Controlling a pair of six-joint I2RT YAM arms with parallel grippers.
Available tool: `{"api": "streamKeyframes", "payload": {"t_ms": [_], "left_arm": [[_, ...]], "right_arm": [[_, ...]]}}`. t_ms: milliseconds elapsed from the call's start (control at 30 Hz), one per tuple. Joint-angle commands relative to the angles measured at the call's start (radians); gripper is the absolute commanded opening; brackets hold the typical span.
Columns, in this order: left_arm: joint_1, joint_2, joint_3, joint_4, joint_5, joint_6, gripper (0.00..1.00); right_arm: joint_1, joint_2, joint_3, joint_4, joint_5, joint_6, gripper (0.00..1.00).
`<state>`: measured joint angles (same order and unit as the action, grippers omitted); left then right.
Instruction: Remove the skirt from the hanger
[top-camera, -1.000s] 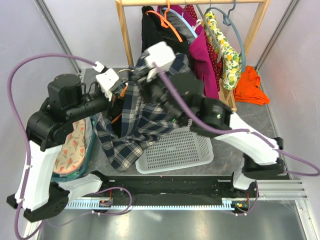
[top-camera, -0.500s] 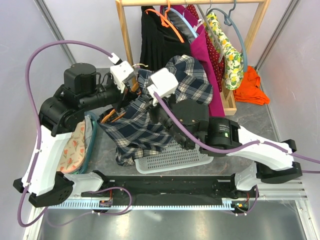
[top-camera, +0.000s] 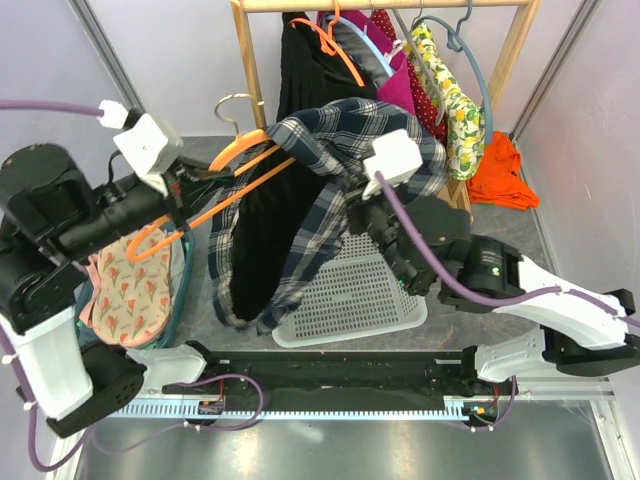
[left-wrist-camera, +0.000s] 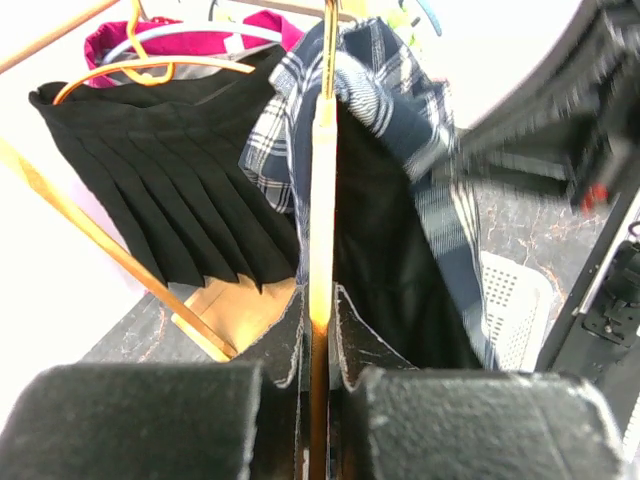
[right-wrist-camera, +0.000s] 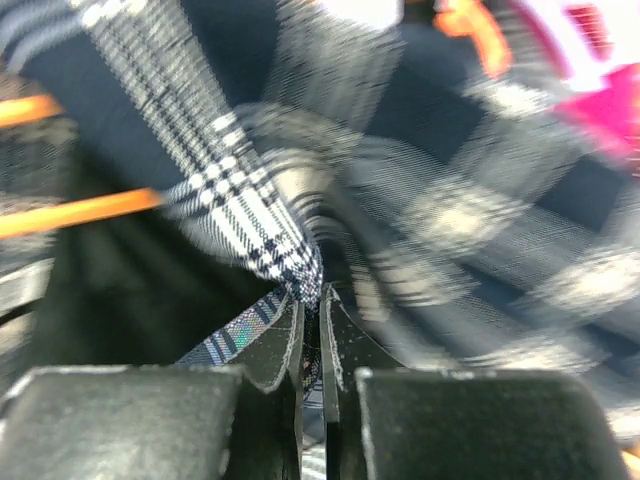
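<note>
A dark blue and white plaid skirt hangs stretched between my two arms above the table. An orange hanger with a metal hook sticks out to its left, its far end still under the plaid cloth. My left gripper is shut on the hanger's orange bar, which runs straight up between the fingers. My right gripper is shut on a fold of the skirt near its top. In the right wrist view the hanger shows at the left, with the right gripper pinching plaid cloth.
A white perforated basket lies under the skirt's hem. Behind stands a wooden clothes rack with a black pleated skirt, magenta and lemon-print garments. An orange cloth lies at the right; a floral garment sits in a teal bin at the left.
The left arm has drawn the hanger up and to the left, baring most of it. The right arm has pulled the skirt's top to the right, so the cloth now hangs spread out.
</note>
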<state>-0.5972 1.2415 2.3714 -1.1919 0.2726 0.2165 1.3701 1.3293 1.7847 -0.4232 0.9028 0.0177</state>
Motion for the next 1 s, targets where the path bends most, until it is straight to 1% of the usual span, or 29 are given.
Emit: {"api": "streamKeyframes", "payload": {"t_ms": [0, 33, 100, 200, 267, 367, 400, 433, 500, 567, 667, 700, 767, 833, 867, 967], "left_arm": [[0.007, -0.151, -0.096, 0.129, 0.035, -0.023, 0.02], [0.007, -0.169, -0.163, 0.076, 0.057, -0.005, 0.02], [0.007, -0.214, -0.246, 0.014, 0.101, 0.033, 0.02], [0.007, -0.252, -0.285, -0.075, 0.141, 0.075, 0.02], [0.007, -0.266, -0.278, -0.087, 0.151, 0.089, 0.02], [0.007, -0.251, -0.184, -0.075, 0.142, 0.069, 0.02], [0.007, -0.234, -0.114, -0.069, 0.132, 0.061, 0.02], [0.007, -0.226, -0.083, -0.060, 0.123, 0.040, 0.02], [0.007, -0.228, -0.055, -0.005, 0.076, 0.017, 0.02], [0.007, -0.246, -0.076, 0.026, 0.036, -0.008, 0.02], [0.007, -0.289, -0.162, 0.055, -0.025, -0.014, 0.02], [0.007, -0.300, -0.213, 0.070, -0.057, -0.016, 0.02], [0.008, -0.327, -0.265, 0.092, -0.117, -0.040, 0.02], [0.011, -0.339, -0.345, 0.142, -0.266, -0.060, 0.02], [0.013, -0.346, -0.404, 0.165, -0.403, -0.068, 0.02], [0.016, -0.330, -0.497, 0.221, -0.548, -0.068, 0.02]], "right_arm": [[-0.034, -0.077, 0.094, -0.031, 0.220, -0.109, 0.00], [-0.035, -0.096, 0.116, 0.013, 0.232, -0.183, 0.00], [-0.034, -0.114, 0.172, 0.099, 0.239, -0.243, 0.00], [-0.034, -0.142, 0.214, 0.176, 0.235, -0.323, 0.00], [-0.034, -0.147, 0.220, 0.199, 0.242, -0.360, 0.00], [-0.036, -0.131, 0.228, 0.230, 0.263, -0.403, 0.00], [-0.034, -0.127, 0.234, 0.238, 0.263, -0.403, 0.00], [-0.035, -0.128, 0.239, 0.236, 0.246, -0.400, 0.00], [-0.036, -0.134, 0.236, 0.225, 0.217, -0.363, 0.00], [-0.036, -0.128, 0.231, 0.209, 0.205, -0.343, 0.00], [-0.034, -0.107, 0.222, 0.178, 0.194, -0.322, 0.00], [-0.035, -0.096, 0.222, 0.169, 0.189, -0.309, 0.00], [-0.036, -0.085, 0.228, 0.164, 0.171, -0.297, 0.00], [-0.034, -0.062, 0.237, 0.152, 0.137, -0.270, 0.00], [-0.034, -0.052, 0.251, 0.141, 0.124, -0.257, 0.00], [-0.032, -0.001, 0.288, 0.098, 0.048, -0.199, 0.00]]}}
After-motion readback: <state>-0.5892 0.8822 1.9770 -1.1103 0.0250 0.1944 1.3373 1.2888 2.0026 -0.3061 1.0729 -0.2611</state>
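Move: About 10 cm to the right hand's left and 4 cm farther out, nearly level, the end of the orange hanger is still tucked into the plaid skirt that this hand pinches. From the left hand, gripping the hanger, the skirt's middle lies some 18 cm right, 3 cm nearer the base and 10 cm lower. The black skirt on the rack is roughly 22 cm ahead, 5 cm left and 5 cm below the right hand; the white basket lies almost straight beneath, about 45 cm down. Pulling away from the hanger, the right hand keeps its pinch on the plaid skirt and sweeps about 16 cm right while rising 12, turning clockwise, then eases partway back left. The left hand keeps the hanger and draws it back about 8 cm, dipping and recovering, then swings forward again and lower, drifting left throughout and turning some 15 degrees counter-clockwise. ##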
